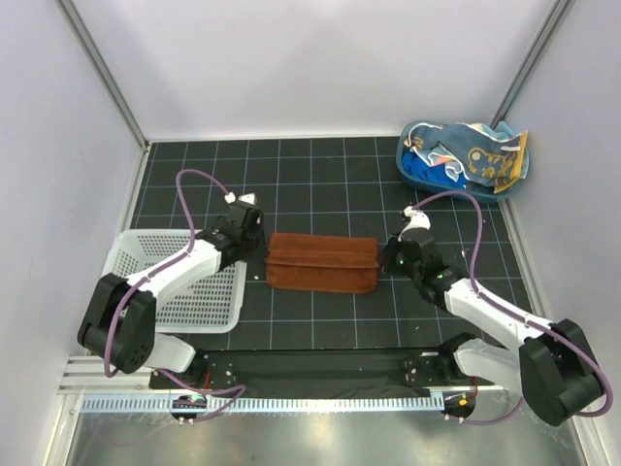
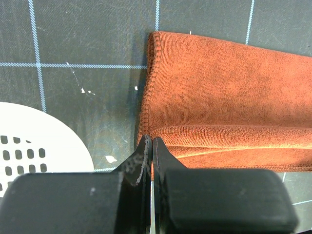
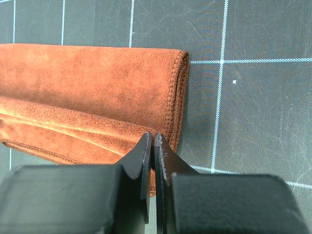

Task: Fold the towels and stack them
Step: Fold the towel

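A rust-brown towel (image 1: 322,262) lies folded into a long strip in the middle of the mat. It also shows in the left wrist view (image 2: 224,92) and the right wrist view (image 3: 87,92). My left gripper (image 1: 262,252) (image 2: 152,141) is shut at the middle of the strip's left end, where the towel's creases run into the jaw tips. At the middle of the right end my right gripper (image 1: 381,260) (image 3: 153,136) is pinched shut the same way. A light blue spotted towel (image 1: 477,157) lies crumpled in the blue tub (image 1: 411,171) at the back right.
A white mesh basket (image 1: 136,243) stands at the left, under the left arm, and its rim shows in the left wrist view (image 2: 48,131). White walls and metal posts close in the gridded black mat. A metal rail runs along the near edge.
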Controlling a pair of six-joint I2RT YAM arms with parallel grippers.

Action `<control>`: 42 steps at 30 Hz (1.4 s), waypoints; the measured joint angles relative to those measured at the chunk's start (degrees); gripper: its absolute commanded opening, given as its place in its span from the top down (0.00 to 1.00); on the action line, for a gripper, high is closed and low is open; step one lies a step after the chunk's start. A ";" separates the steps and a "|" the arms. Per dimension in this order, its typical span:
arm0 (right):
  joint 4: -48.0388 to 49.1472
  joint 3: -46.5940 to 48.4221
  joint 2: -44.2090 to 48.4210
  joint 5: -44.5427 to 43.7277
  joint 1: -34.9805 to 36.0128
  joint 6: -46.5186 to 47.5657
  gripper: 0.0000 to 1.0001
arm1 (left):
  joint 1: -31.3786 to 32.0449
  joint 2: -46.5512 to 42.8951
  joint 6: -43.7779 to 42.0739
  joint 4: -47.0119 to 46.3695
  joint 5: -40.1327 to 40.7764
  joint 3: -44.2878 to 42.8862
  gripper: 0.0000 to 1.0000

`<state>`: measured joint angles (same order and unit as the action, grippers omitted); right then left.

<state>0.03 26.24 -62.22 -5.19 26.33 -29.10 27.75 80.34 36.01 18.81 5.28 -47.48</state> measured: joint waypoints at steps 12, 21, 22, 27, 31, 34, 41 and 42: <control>1.03 -2.19 -0.55 0.11 0.20 -3.37 0.92 | 0.28 0.74 0.83 0.31 0.04 0.00 0.98; 0.96 -3.23 -1.27 -0.39 0.20 -5.33 0.70 | 1.25 1.31 1.09 0.15 0.13 0.02 0.86; 0.72 -3.23 -1.07 -0.61 0.20 -5.33 0.65 | 1.25 1.31 1.11 0.17 0.13 0.02 0.82; -1.33 -3.21 1.27 -0.92 0.20 -5.27 0.59 | 1.49 1.29 1.16 1.27 0.13 0.22 0.76; -4.09 -2.47 3.54 -1.16 0.20 -5.27 0.59 | 1.55 0.11 1.05 3.41 0.11 0.07 0.73; -6.23 -0.37 4.33 -1.29 0.20 -5.22 0.59 | 1.77 -1.70 1.03 5.53 0.11 -0.85 0.73; -9.11 7.39 1.75 -2.32 0.92 -5.44 0.59 | 2.97 -2.51 1.07 7.74 0.11 -6.88 0.73; -9.09 8.11 0.98 -2.51 1.44 -5.66 0.59 | 3.48 -1.92 1.09 7.78 0.11 -7.93 0.73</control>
<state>-9.06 34.35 -61.23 -7.70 27.77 -34.76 31.22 78.41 37.10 26.59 5.39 -55.42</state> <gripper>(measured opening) 0.413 0.275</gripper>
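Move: Both hands still hold the ends of the towel's lifted edge above the folded stack. For the left hand, the towel's near left corner lies about 3 cm back, level sideways and some 2 cm below; the towel's middle is about 12 cm to its right and 3 cm ahead, and the white basket's middle some 19 cm to its left and 6 cm back. For the right hand, the near right corner lies about 4 cm back, level sideways and 3 cm below. Both hands ease the pinched towel edge back towards the near edge and down onto the stack, the right sinking about 2.5 cm and the left barely 1 cm, then open to let go of its ends while drawing back a little more. Both then turn upward, rising some 5 to 6 cm clear of the cloth and swinging slightly forward over it, with fingers staying parted and wrists almost unturned. ##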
